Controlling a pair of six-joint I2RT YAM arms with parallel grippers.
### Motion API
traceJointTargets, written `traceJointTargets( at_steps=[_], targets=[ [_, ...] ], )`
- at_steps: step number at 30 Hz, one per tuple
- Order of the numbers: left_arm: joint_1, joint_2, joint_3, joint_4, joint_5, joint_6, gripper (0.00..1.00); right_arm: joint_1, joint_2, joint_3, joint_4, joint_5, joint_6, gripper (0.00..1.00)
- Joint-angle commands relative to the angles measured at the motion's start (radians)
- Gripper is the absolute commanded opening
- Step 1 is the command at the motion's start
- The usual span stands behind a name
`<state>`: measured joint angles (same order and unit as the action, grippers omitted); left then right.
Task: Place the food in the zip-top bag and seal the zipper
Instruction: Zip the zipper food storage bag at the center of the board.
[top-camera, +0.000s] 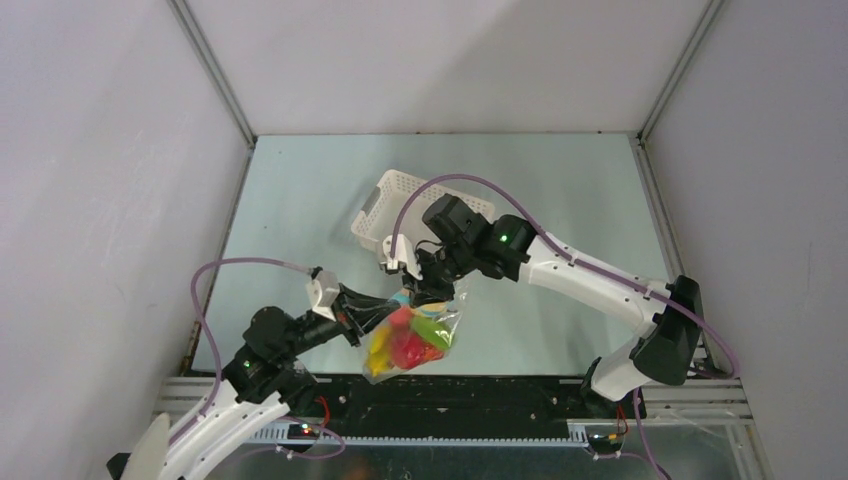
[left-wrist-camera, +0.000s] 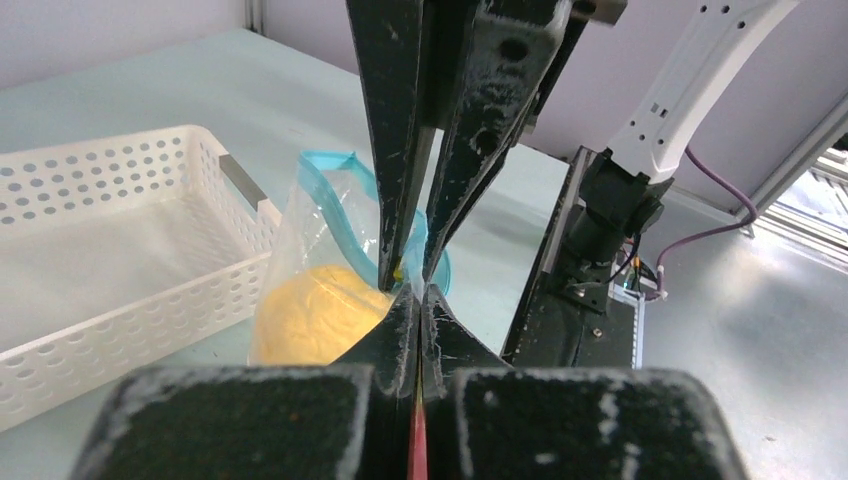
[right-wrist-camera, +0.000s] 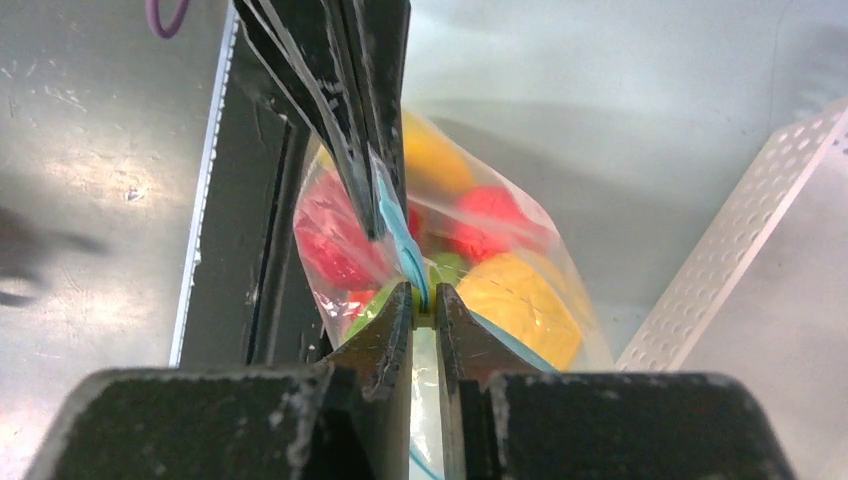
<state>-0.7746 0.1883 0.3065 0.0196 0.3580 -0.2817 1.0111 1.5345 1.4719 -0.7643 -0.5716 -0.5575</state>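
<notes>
The zip-top bag (top-camera: 446, 334) hangs off the table between my two grippers, near the front edge. The food (top-camera: 404, 346) is inside it: red, yellow and green pieces. In the right wrist view a red piece (right-wrist-camera: 335, 242) and a yellow piece (right-wrist-camera: 522, 302) press against the clear plastic. My left gripper (left-wrist-camera: 418, 292) is shut on the bag's top edge. My right gripper (right-wrist-camera: 424, 296) is shut on the light-blue zipper (right-wrist-camera: 398, 228), with a small yellow part between its tips. Both grippers meet tip to tip at the bag's mouth (top-camera: 412, 298).
The white slotted basket (top-camera: 400, 195) sits on the table just behind the grippers, and nothing shows inside it (left-wrist-camera: 100, 150). A black mounting rail (top-camera: 450, 395) runs along the near edge under the bag. Grey walls enclose the table on three sides.
</notes>
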Motion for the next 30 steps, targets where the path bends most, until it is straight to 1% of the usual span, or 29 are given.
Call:
traceJointTargets(
  at_steps=[1,7,9,13,14,15,16,17,18,20,22,26,30],
  targets=[
    [0.001,-0.059,0.035,0.193,-0.016,-0.017,0.00,-0.034,0.007,-0.037,-0.151,0.182,-0.006,0.09],
    [0.001,-0.086,0.029,0.164,-0.042,-0.013,0.00,-0.045,-0.031,-0.034,-0.131,0.231,0.002,0.08],
    [0.001,-0.088,0.023,0.159,-0.034,-0.004,0.00,-0.046,-0.046,-0.030,-0.120,0.215,0.004,0.06],
    [0.000,-0.034,0.051,0.127,-0.018,0.014,0.00,-0.030,-0.070,-0.011,-0.103,0.172,-0.002,0.03],
    [0.000,-0.018,0.061,0.111,-0.013,0.017,0.02,-0.018,-0.072,-0.007,-0.099,0.173,-0.001,0.03],
    [0.001,0.014,0.083,0.102,-0.008,0.020,0.18,-0.012,-0.076,0.003,-0.098,0.180,-0.002,0.02],
    [0.001,0.033,0.093,0.086,-0.007,0.021,0.39,0.002,-0.078,0.014,-0.090,0.184,0.004,0.01],
    [0.001,0.070,0.114,0.079,-0.008,0.023,0.48,0.008,-0.083,0.020,-0.086,0.189,0.005,0.01],
    [0.001,0.089,0.125,0.066,-0.008,0.024,0.64,0.020,-0.088,0.030,-0.079,0.190,0.006,0.00],
    [0.000,0.142,0.149,0.057,-0.009,0.025,0.76,0.035,-0.098,0.044,-0.076,0.175,-0.001,0.00],
    [0.000,0.186,0.168,0.051,-0.001,0.031,0.82,0.045,-0.107,0.056,-0.078,0.162,-0.006,0.00],
    [0.001,0.239,0.182,0.043,-0.006,0.039,0.87,0.054,-0.122,0.075,-0.084,0.121,-0.012,0.00],
    [0.001,0.245,0.167,0.057,-0.004,0.028,0.86,0.062,-0.130,0.069,-0.074,0.114,-0.009,0.00]
  ],
)
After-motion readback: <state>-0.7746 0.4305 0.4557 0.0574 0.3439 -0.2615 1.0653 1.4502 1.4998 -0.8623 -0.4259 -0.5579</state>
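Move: The next stretch of blue zipper runs from my shut left fingertips to my right ones. Its middle lies about 2 cm to the right of my left hand and 2 cm to the left of my right hand, at fingertip height. The food-filled body of the bag is some 7 cm nearer my bases than my left hand, 2 cm to its right and 9 cm lower; the white basket stands roughly 18 cm ahead of that hand, 5 cm right and 18 cm down. Keeping my right grip on the zipper, I draw that hand right, forward and down about 5 cm while my shut left hand rises some 4.5 cm. Then I open my left fingers wide, clear of the zipper, easing forward, right and a little down to straddle the strip; my right hand swings back up some 5 cm, also backward and slightly left, still pinching. ##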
